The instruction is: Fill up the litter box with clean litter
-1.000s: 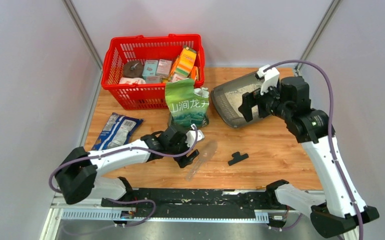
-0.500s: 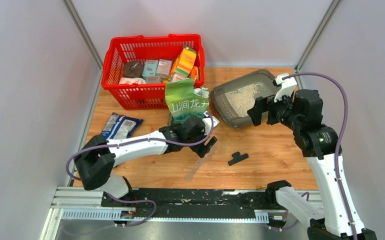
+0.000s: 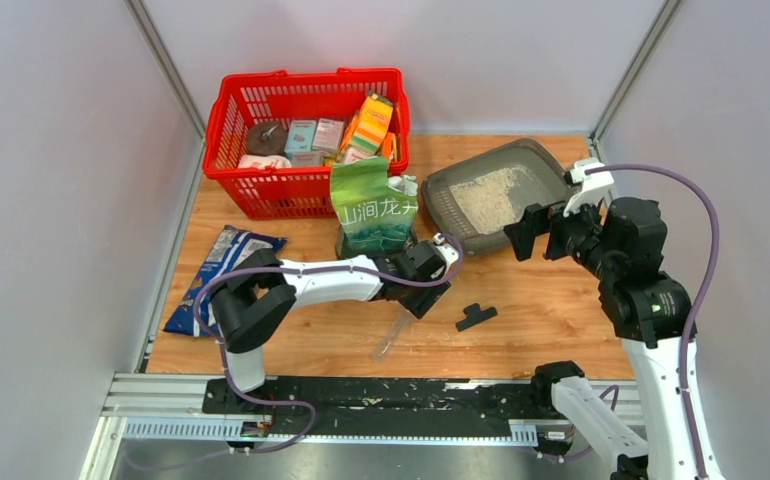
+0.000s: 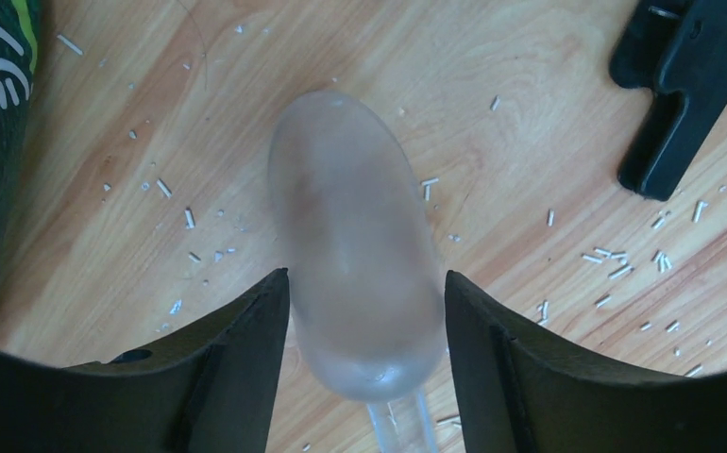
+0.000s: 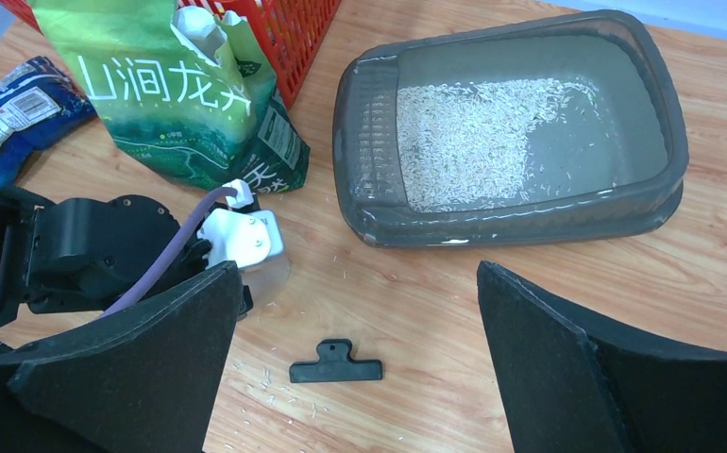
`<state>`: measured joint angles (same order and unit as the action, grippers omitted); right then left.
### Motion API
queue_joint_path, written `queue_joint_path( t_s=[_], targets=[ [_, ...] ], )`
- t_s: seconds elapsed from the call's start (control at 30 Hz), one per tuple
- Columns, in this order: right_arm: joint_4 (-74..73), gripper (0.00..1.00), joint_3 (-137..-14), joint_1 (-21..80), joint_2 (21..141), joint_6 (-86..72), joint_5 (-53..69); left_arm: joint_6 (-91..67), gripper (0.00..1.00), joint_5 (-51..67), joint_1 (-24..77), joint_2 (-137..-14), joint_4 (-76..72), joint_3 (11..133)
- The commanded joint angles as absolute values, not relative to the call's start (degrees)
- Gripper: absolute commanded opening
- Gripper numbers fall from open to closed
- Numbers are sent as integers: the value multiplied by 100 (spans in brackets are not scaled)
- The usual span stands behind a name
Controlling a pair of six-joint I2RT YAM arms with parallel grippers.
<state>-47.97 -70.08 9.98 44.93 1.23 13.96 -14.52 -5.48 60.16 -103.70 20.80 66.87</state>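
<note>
The dark grey litter box [image 3: 447,205] [image 5: 364,142] lies flat at the back right of the table. A thin patch of clean litter [image 3: 489,194] [image 5: 473,132] covers part of its floor. My right gripper [image 3: 539,228] [image 5: 355,283] hangs open just right of the box's front corner, holding nothing. My left gripper [image 3: 431,278] [image 4: 367,321] is low over a clear plastic scoop [image 3: 397,325] [image 4: 355,245] on the table. Its open jaws straddle the scoop's bowl, nearly against both sides. The scoop's handle runs out toward the front left.
An opened green-and-white pouch [image 3: 373,208] [image 5: 180,104] stands left of the box. Behind it is a red basket [image 3: 261,195] of packets. A blue-silver foil bag [image 3: 223,268] lies at the left. A black clip [image 3: 476,316] [image 4: 681,85] [image 5: 336,361] and scattered grains lie on the wood.
My left arm has stretched right until its jaws sit over the scoop, and they have narrowed a little. My right gripper has drawn back to the right, off the litter box.
</note>
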Motion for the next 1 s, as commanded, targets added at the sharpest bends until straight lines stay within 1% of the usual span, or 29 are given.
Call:
queue_joint_path(
  t_s=[0.0,0.07,0.1,0.13,0.17,0.2,0.27,0.3,0.43,0.5,0.63,0.73,0.87,0.97],
  targets=[
    [-4641,100,-6952,914,4412,35,1494,-1661,62,-660,6038,-10661,2847,7066],
    [-4632,100,-6961,888,4421,35,1494,-1644,57,-624,6038,-10722,2874,7128],
    [-4632,100,-6970,888,4421,35,1520,-1600,50,-581,6038,-10740,2883,7163],
    [-4632,100,-6970,879,4421,35,1529,-1547,46,-510,6029,-10758,2857,7180],
    [-4632,100,-6970,879,4447,35,1538,-1495,40,-362,6038,-10758,2839,7215],
    [-4623,100,-6961,870,4456,35,1555,-1398,27,-299,6029,-10749,2787,7216],
    [-4579,100,-6926,844,4517,-130,1564,-1284,13,-194,6038,-10679,2769,7233],
    [-4570,100,-6917,835,4544,-158,1608,-1257,0,-211,6038,-10644,2760,7242],
    [-4553,100,-6961,774,4684,-115,1609,-845,0,-220,6038,-10416,2777,7286],
    [-4588,100,-7066,791,4772,-27,1582,-582,0,-167,5994,-10231,2935,7505],
    [-4597,100,-7259,756,4834,158,1573,-369,0,368,5679,-9530,3023,7892],
    [-4632,100,-7496,765,4956,167,1766,-518,0,1123,5301,-9037,2857,8347],
    [-4588,100,-7664,765,5194,-219,2108,-475,0,1353,5028,-8693,2611,8875],
    [-4526,100,-7515,765,5343,-430,2338,-143,0,1502,4983,-8762,2899,9262]
  ],
)
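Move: The left hand is down at the table with its open fingers straddling the bowl of the clear spoon; the bowl's middle is about 1 cm ahead, 1 cm below. From that hand the black clip lies some 12 cm right and 3 cm back, the green litter bag about 9 cm left and 13 cm ahead, the litter box roughly 17 cm right and 23 cm ahead. From the raised right hand the bowl is about 16 cm left, level fore-and-aft, 28 cm below. Almost in place at first, the left hand narrows its fingers slightly onto both sides of the spoon bowl and holds there low over the table, then climbs fast, about 24 cm up and 5 cm forward, past the litter bag. As it leaves the bowl the fingers snap fully shut and swing up some 30 degrees towards the right. The open right hand creeps about 2 cm forward, dipping and then rising slightly. ##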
